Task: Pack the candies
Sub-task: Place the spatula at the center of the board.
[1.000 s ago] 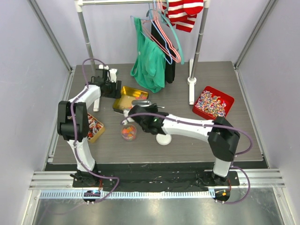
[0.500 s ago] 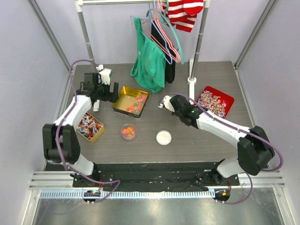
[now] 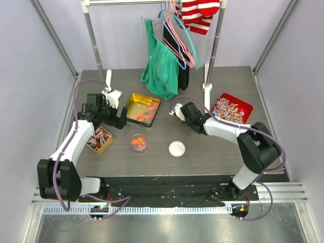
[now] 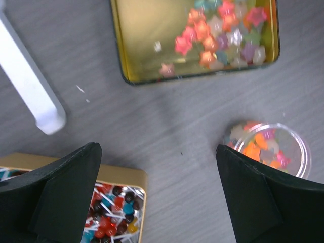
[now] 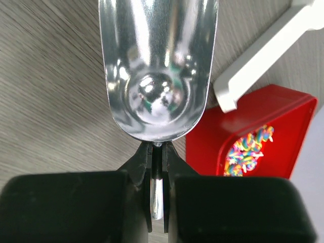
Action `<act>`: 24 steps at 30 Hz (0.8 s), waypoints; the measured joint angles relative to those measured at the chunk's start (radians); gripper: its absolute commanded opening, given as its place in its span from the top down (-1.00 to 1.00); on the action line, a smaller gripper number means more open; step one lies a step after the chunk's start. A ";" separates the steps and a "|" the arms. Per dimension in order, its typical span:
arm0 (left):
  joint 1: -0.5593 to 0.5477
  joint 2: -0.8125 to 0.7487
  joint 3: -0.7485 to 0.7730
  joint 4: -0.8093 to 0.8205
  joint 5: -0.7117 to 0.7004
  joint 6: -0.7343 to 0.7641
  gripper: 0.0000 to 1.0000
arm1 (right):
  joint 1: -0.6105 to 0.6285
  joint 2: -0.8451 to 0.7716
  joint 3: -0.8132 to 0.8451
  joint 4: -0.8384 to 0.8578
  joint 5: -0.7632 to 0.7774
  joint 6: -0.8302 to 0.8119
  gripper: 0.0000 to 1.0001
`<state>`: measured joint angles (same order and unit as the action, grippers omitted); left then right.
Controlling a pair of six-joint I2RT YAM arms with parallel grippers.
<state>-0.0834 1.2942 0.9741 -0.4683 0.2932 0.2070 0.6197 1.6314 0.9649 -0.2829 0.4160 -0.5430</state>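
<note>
The candies (image 4: pixel 223 35) are small bright star-like pieces heaped in the right end of a large gold tin (image 3: pixel 130 101). More of them fill a small clear jar (image 3: pixel 138 143), also in the left wrist view as the jar (image 4: pixel 268 147). Its white lid (image 3: pixel 176 148) lies flat to the right of it. My left gripper (image 3: pixel 120 118) hangs open over bare table beside the tin, nothing between its fingers (image 4: pixel 71 177). My right gripper (image 5: pixel 158 152) is shut on the handle of an empty metal scoop (image 5: pixel 157 71), right of the tin in the top view.
A smaller tan box (image 3: pixel 98 139) of blue, black and red lollipops sits at the left. A red tray (image 3: pixel 230 110) of swirled lollipops is at the right. A clothes rack with hanging garments stands behind, its white feet (image 4: pixel 30 86) (image 5: pixel 263 50) on the table.
My left gripper opened wide and drew back from the large tin's left side toward me. My right arm swung the scoop from over the large tin to the right.
</note>
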 measured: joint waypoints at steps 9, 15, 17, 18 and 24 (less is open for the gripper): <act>0.051 -0.100 -0.072 -0.018 0.097 0.033 -1.00 | 0.000 0.071 -0.020 0.051 -0.009 0.024 0.81; 0.060 -0.089 -0.074 -0.018 0.153 0.033 -1.00 | -0.003 0.070 -0.028 0.065 -0.014 0.027 0.47; 0.060 -0.082 -0.075 -0.018 0.168 0.034 -0.99 | -0.007 0.070 -0.031 0.057 -0.025 0.031 0.35; 0.061 -0.079 -0.077 -0.018 0.175 0.035 -0.99 | -0.008 0.070 -0.033 0.051 -0.028 0.032 0.32; 0.064 -0.079 -0.088 -0.019 0.224 0.044 -1.00 | -0.020 0.060 -0.045 0.026 -0.043 0.039 0.31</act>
<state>-0.0193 1.2152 0.8864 -0.4870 0.5171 0.2512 0.5999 1.6909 0.9203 -0.2569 0.3725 -0.5045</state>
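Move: My right hand holds the spatula by its handle about 5 cm over its setting-down spot on the bare board, almost straight below. The red tray's middle lies some 14 cm to my right and 4 cm ahead, the white stand foot about 13 cm ahead and 5 cm to the right, and the white lid roughly 10 cm back and 8 cm left. From my left hand the spot is about 29 cm to the right, roughly level with it, and 13 cm lower. I lower the spatula towards the board with my right hand, nearly 3 cm straight down, then part the fingers to about a third open and release the handle's grip as I sink another centimetre and ease back slightly. My left hand, empty and wide open, draws back about 3 cm, turning a little clockwise. ##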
